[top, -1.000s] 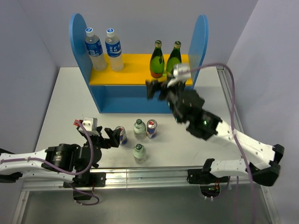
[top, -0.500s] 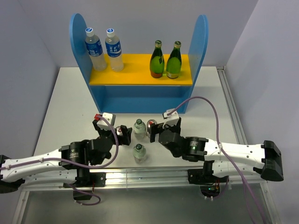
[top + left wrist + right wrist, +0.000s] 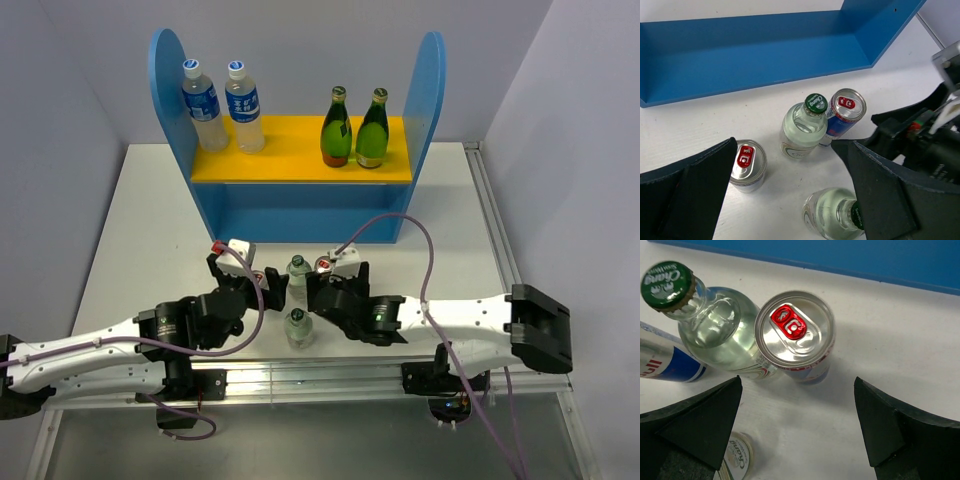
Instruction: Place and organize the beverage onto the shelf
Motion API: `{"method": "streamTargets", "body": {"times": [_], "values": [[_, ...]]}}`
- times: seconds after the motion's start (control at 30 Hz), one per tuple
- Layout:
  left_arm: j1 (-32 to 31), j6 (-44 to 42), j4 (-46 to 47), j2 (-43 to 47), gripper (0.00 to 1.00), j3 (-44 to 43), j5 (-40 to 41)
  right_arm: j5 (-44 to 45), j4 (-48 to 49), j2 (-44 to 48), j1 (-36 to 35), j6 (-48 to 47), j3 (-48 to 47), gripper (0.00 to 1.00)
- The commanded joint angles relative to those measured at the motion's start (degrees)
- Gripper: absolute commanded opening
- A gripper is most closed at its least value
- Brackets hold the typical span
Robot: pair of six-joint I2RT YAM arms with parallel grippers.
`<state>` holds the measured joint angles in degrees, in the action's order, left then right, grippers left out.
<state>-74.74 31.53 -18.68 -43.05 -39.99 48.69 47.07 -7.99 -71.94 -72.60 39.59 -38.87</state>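
The blue shelf (image 3: 170, 70) has a yellow upper board (image 3: 290, 160) holding two water bottles (image 3: 205, 105) and two green bottles (image 3: 336, 128). Its lower tier (image 3: 755, 50) holds nothing. On the table in front stand two cans and two clear green-capped bottles. My left gripper (image 3: 785, 150) is open and well above the table. The left can (image 3: 747, 160) is below its left finger and the near bottle (image 3: 835, 217) below its right finger. My right gripper (image 3: 797, 390) is open and hovers just near of the right can (image 3: 795, 332), beside the far bottle (image 3: 715, 325).
Both arms crowd the drinks cluster (image 3: 296, 272). The right arm's black body (image 3: 920, 145) is close to my left gripper's right finger. The white table (image 3: 150, 220) ends in a metal rail (image 3: 320, 375) at the near edge. Grey walls stand close on both sides.
My right arm has come down from the shelf's upper board to the table and now hovers by the right can. My left gripper has moved forward and right toward the left can.
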Motion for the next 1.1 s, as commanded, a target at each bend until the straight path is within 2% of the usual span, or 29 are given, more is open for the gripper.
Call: {"method": "streamTargets", "body": {"times": [0.0, 0.27, 0.4, 0.5, 0.53, 0.6, 0.63, 0.67, 0.7, 0.9, 1.07], "values": [[0.5, -0.2, 1.6, 1.5, 0.99, 0.5, -0.8, 2.1, 5.6, -3.9, 0.5, 2.1, 0.1, 1.0], [0.6, 0.1, 0.4, 2.2, 0.99, 0.7, -0.7, 5.2, 13.1, -11.5, 4.7, 0.4, -0.2, 1.0], [0.7, 0.0, 0.8, 2.4, 0.99, 1.1, -0.6, 7.1, 15.9, -14.7, 6.6, 0.7, -0.7, 0.96], [0.7, 0.0, 0.8, 2.4, 0.99, 1.4, -0.4, 9.0, 19.1, -17.3, 7.3, 0.0, -1.3, 0.78], [0.7, 0.0, 0.8, 2.4, 0.99, 1.3, -0.4, 9.8, 19.3, -18.0, 7.3, -0.3, -1.6, 0.66], [0.7, 0.0, 0.8, 2.4, 0.99, 1.3, -0.3, 9.9, 19.8, -18.8, 7.6, -1.0, -2.4, 0.51], [0.8, 0.0, 0.7, 2.5, 0.99, 1.3, -0.3, 9.7, 20.0, -18.9, 7.8, -1.4, -2.5, 0.29], [0.8, 0.0, 0.7, 2.6, 0.99, 1.3, -0.3, 9.8, 19.8, -19.0, 7.9, -1.7, -2.9, 0.12], [0.8, 0.0, 0.7, 2.7, 0.99, 1.4, -0.3, 10.4, 19.1, -18.9, 8.1, -1.0, -3.3, 0.02], [0.8, -0.2, 1.2, 3.2, 0.99, 1.8, -0.3, 13.4, 16.3, -16.8, 10.3, -2.3, -5.7, 0.0], [0.8, -0.6, 1.2, 2.8, 0.99, 1.5, -0.3, 10.5, 20.3, -14.5, 17.5, -6.7, -5.9, 0.0]]}}
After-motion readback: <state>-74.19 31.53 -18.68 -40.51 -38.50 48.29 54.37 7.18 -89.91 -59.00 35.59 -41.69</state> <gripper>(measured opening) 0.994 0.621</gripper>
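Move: The upright red-tab can between the clear bottle and the right side of the shelf stands about 6 cm ahead of the right hand, level with it sideways, its middle some 6 cm lower. Touching its left side, the nearer-to-shelf clear bottle is 6 cm left of the can; the other clear bottle stands about 12 cm nearer the bases and 6 cm left of the can. From the left hand the can lies roughly 9 cm ahead, 11 cm right and 13 cm down. Reaching forward and down about 5 cm each, the right hand brings its open fingers around the upper part of the can beside the clear bottle, then closes them to pinch it. Keeping hold, it goes on some 3 cm farther out towards the shelf while veering right about 3 cm and rising about 1 cm; over the whole way the hand turns roughly 15 degrees clockwise. ##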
